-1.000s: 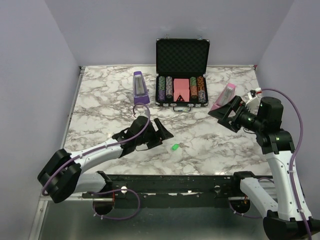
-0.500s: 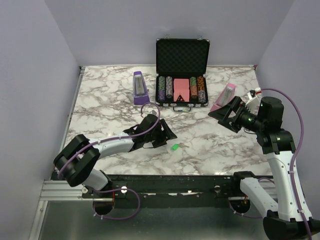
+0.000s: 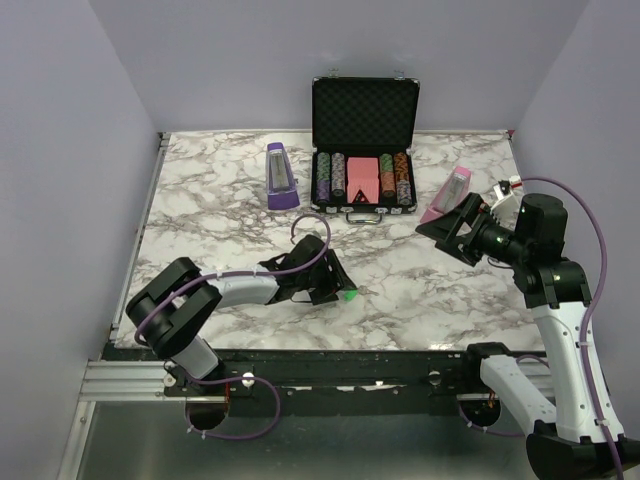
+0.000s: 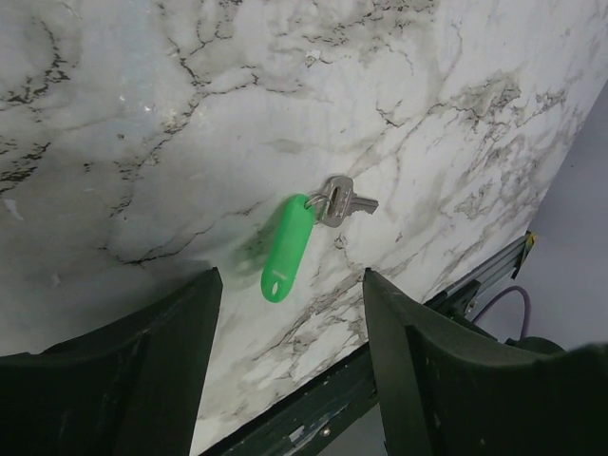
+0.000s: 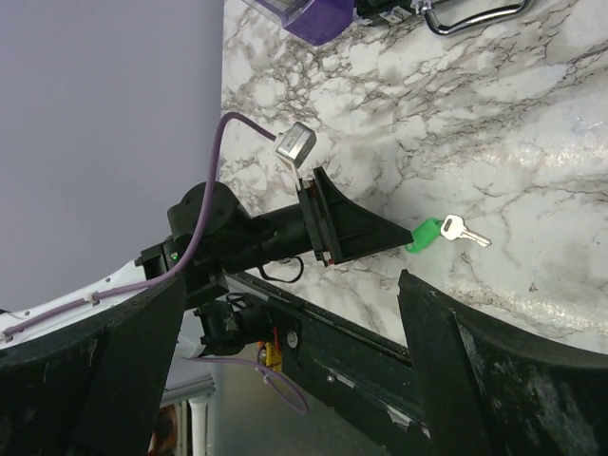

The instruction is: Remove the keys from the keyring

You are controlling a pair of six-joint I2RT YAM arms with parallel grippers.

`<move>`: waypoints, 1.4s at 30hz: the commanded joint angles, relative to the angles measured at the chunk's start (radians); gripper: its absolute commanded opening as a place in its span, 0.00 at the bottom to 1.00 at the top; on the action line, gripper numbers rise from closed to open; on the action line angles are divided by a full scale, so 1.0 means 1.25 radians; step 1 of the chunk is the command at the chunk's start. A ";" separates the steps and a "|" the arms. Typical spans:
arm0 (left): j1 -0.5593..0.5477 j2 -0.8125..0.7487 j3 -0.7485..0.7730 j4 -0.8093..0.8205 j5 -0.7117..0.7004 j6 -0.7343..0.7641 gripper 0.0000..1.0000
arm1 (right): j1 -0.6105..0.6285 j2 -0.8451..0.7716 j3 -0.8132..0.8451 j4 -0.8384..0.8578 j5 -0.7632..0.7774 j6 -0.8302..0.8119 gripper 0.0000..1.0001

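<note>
The keyring's green tag (image 4: 287, 249) lies flat on the marble table (image 3: 200, 200) near its front edge, and a silver key (image 4: 340, 201) is on its ring at the far end. My left gripper (image 4: 292, 277) is open and low over the table. Its two fingers stand either side of the tag's near end without touching it. From above, the left gripper (image 3: 338, 282) hides only a little of the tag (image 3: 350, 295). My right gripper (image 3: 447, 232) hangs open and empty above the table's right side. In the right wrist view the tag (image 5: 426, 235) and key (image 5: 461, 229) show ahead.
An open black poker-chip case (image 3: 363, 185) stands at the back centre. A purple metronome-shaped object (image 3: 281, 178) is to its left and a pink one (image 3: 448, 195) to its right. The table's front rail (image 3: 350, 355) runs just below the tag.
My left arm has reached right until its fingers straddle the green tag, and its jaws have narrowed somewhat. The right arm has not moved.
</note>
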State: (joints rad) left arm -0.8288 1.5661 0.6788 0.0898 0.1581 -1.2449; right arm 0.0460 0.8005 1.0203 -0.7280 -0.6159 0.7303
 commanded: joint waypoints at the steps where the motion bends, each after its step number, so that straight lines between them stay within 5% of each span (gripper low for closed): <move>1: -0.007 0.023 0.002 0.042 0.026 -0.019 0.69 | 0.004 0.000 0.004 -0.018 -0.025 -0.015 1.00; 30: -0.009 0.114 0.053 0.013 0.035 -0.025 0.49 | 0.004 0.011 0.005 -0.031 -0.031 -0.033 1.00; 42: -0.009 0.151 0.071 0.021 0.044 -0.015 0.25 | 0.004 0.021 0.004 -0.034 -0.036 -0.043 1.00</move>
State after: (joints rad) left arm -0.8337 1.7168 0.7593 0.1410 0.2153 -1.2804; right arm 0.0460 0.8227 1.0203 -0.7521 -0.6243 0.6975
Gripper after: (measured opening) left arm 0.297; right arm 0.998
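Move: The keyring's green tag lies flat some 3 cm to the right of my left hand, about 1 cm ahead and 3 cm below. Its key points away on the far side, about 3 cm farther right and 1 cm farther out. The chip case sits roughly 31 cm ahead and 7 cm right of that hand, the purple holder 31 cm ahead and 15 cm left. From my right hand the tag is about level, 15 cm left, 28 cm down. I ease my left hand slowly to the right over the green tag, about 2.5 cm, sinking some 1.5 cm as I go, with the fingertips still slanting down and rightward. I close the half-open fingers steadily around the tag until they straddle it below its ring end, the tips coming against its sides, while the key stays free beyond them. ##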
